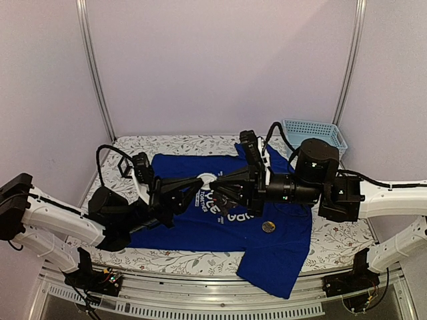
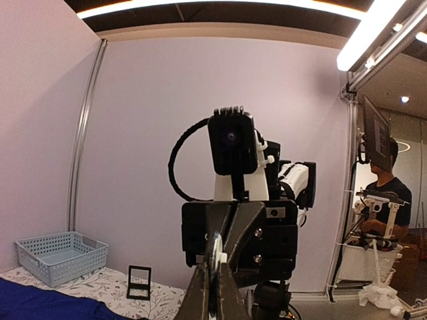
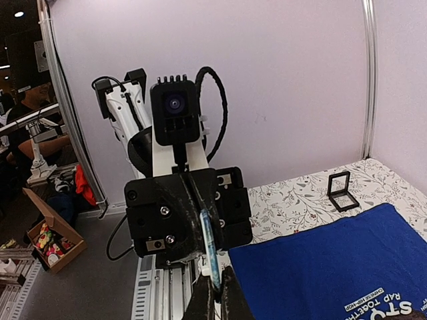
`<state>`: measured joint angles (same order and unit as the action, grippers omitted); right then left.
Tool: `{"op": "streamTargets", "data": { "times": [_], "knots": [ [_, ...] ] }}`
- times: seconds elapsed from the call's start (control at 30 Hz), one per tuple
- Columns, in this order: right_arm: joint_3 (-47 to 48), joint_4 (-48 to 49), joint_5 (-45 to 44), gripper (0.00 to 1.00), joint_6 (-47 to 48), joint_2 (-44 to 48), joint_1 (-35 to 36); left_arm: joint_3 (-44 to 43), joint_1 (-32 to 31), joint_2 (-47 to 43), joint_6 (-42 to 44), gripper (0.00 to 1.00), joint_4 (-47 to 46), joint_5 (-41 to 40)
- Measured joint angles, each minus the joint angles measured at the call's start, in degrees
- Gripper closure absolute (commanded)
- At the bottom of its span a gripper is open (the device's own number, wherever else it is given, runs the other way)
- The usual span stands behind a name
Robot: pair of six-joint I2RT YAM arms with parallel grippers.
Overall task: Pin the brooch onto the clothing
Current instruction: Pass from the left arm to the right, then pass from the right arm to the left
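The clothing, a royal-blue T-shirt (image 1: 193, 230) with white chest lettering, lies flat on the floral table cover. Above its chest both arms meet fingertip to fingertip on a small round white brooch (image 1: 207, 179). My left gripper (image 1: 199, 181) is shut on the brooch from the left, and my right gripper (image 1: 216, 183) is shut on it from the right. In the left wrist view the brooch (image 2: 215, 257) stands edge-on in my left gripper (image 2: 215, 267). In the right wrist view its bluish rim (image 3: 211, 247) sits in my right gripper (image 3: 215, 283), beside the shirt (image 3: 333, 273).
A small round dark-gold disc (image 1: 268, 227) lies on the shirt near its lower right. A light-blue basket (image 1: 313, 133) stands at the back right corner. A small black frame stand (image 1: 125, 167) stands at the back left. The shirt's sleeve hangs over the front edge.
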<state>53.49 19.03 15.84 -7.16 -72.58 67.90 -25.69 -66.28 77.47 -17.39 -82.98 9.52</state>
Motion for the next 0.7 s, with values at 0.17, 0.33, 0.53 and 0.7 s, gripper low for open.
{"op": "streamTargets", "data": {
  "times": [0.17, 0.33, 0.53, 0.7],
  "knots": [
    [1.01, -2.4, 0.26, 1.0, 0.74, 0.09, -0.09, 0.04, 0.0, 0.28, -0.42, 0.69, -0.17, 0.09],
    [5.44, -11.87, 0.55, 1.0, 3.28, 0.44, 0.11, 0.42, -0.02, 0.37, -1.51, 0.38, 0.46, 1.2],
    [11.82, -31.82, -0.61, 1.0, 9.66, 4.28, 0.24, 1.42, 0.07, -7.67, 1.18, 0.36, 9.35, 3.1],
    [17.75, -46.1, -0.66, 1.0, 13.22, 4.81, 0.24, -2.54, 0.07, -12.31, 6.21, 0.32, 23.47, 7.1]
  ]
}}
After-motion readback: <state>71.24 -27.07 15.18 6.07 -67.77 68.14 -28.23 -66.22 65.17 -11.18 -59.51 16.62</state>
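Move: The brooch is gripped by both hands, its middle about 2 cm to the right of the left hand's point and some 2 cm to the left of the right hand's, level with both, high over the blue clothing. From the right hand the clothing's panda print lies roughly 22 cm ahead and 6 cm to the right, about 30 cm down; a gold disc lies on the cloth about 8 cm ahead and 19 cm to the right, just as far down. Rightward, after the left fingers spread wide and let go of the brooch, the right hand draws off some 5 cm and a little back, keeping its pinch on the brooch while its fingertips tip down by over 20 degrees. The freed left hand eases back about 2 cm, its fingers dipping slightly. ##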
